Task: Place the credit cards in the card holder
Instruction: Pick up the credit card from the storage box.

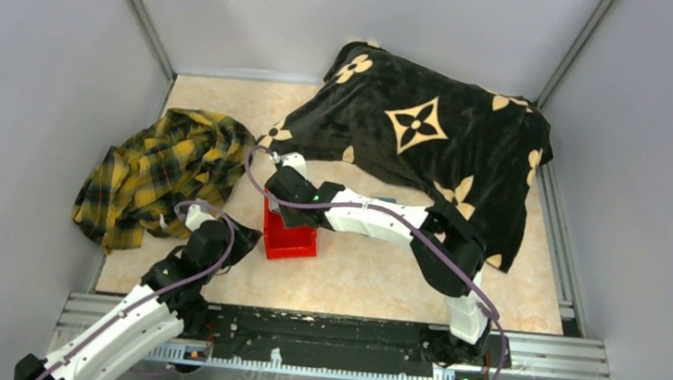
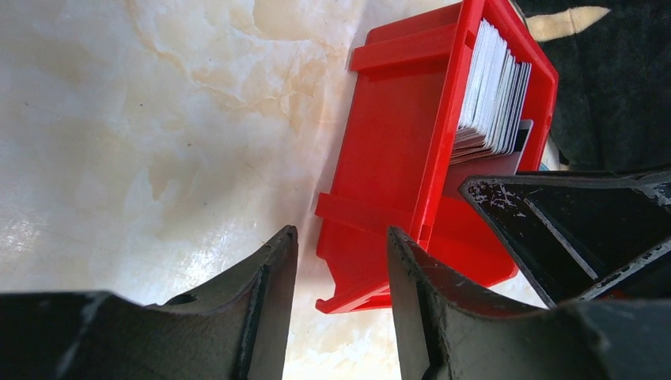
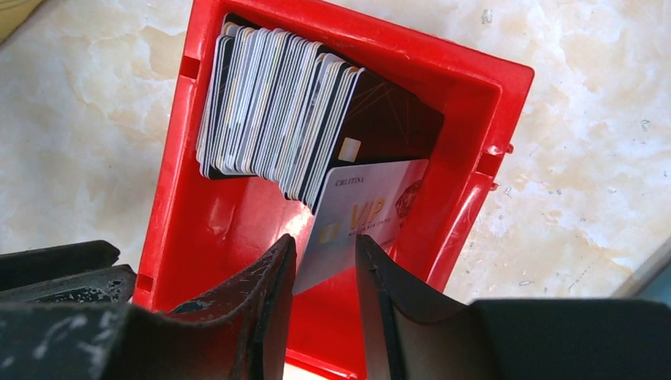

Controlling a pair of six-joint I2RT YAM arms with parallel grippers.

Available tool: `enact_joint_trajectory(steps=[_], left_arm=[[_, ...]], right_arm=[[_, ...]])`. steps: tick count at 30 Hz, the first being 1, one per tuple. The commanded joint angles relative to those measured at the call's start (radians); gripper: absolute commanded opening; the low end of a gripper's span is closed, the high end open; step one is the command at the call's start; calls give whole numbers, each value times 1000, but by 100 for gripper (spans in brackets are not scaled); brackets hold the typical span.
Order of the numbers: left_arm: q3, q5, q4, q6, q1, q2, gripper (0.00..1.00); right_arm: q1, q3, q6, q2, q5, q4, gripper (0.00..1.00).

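The credit cards [image 3: 269, 103] stand on edge as a thick stack in a red bin [image 3: 475, 79], grey and white with a dark card [image 3: 388, 119] behind them. One white VIP card [image 3: 364, 214] leans loose at the front of the stack. My right gripper [image 3: 326, 241] reaches into the bin, open, with its tips at that card's lower edge and a gap between them. My left gripper [image 2: 342, 233] is open and holds nothing, just outside the bin [image 2: 396, 142] wall near the floor. The card holder is partly in view behind my right arm.
A black blanket with tan flowers [image 1: 431, 134] covers the back right, right behind the bin [image 1: 290, 241]. A yellow plaid cloth [image 1: 162, 173] lies bunched at the left. Grey walls close three sides, and a metal rail [image 1: 347, 331] runs along the front.
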Motion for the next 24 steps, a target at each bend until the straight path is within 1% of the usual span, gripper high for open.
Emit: enact_joint_trajectory(steps=[1, 6, 11, 15, 20, 24], left_arm=[[-12, 14, 20, -13, -8, -17, 52], [-13, 15, 10, -14, -8, -26, 51], [-7, 6, -13, -15, -8, -45, 51], [-4, 3, -24, -17, -8, -52, 51], [2, 0, -34, -15, -8, -56, 52], [10, -3, -36, -10, -9, -57, 52]], right_arm=[[20, 36, 3, -52, 51, -11, 33], [25, 42, -10, -57, 62, -21, 25], [43, 77, -29, -62, 99, -54, 24], [51, 106, -40, -66, 127, -86, 20], [55, 116, -49, -73, 162, -112, 19], [56, 120, -56, -70, 199, -146, 12]])
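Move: The loose VIP card stands in the red box between the right hand's open fingertips, its middle only about 1 cm ahead, 1 cm to the right and 2 cm below. The card stack lies about 5 cm ahead and 3 cm to the left of that hand, 2 cm lower. The blue card holder is some 19 cm to its right, 1 cm ahead and 5 cm below. From the left hand the VIP card is roughly 4 cm ahead, 9 cm right and 1 cm lower. The right fingers close and pinch the VIP card by its near part, while the hand eases slightly right within the box. Then, still closing, it lifts about 2 cm away from the box floor, its left side dipping and the fingertips tipping up a little, under 10 degrees in all. ##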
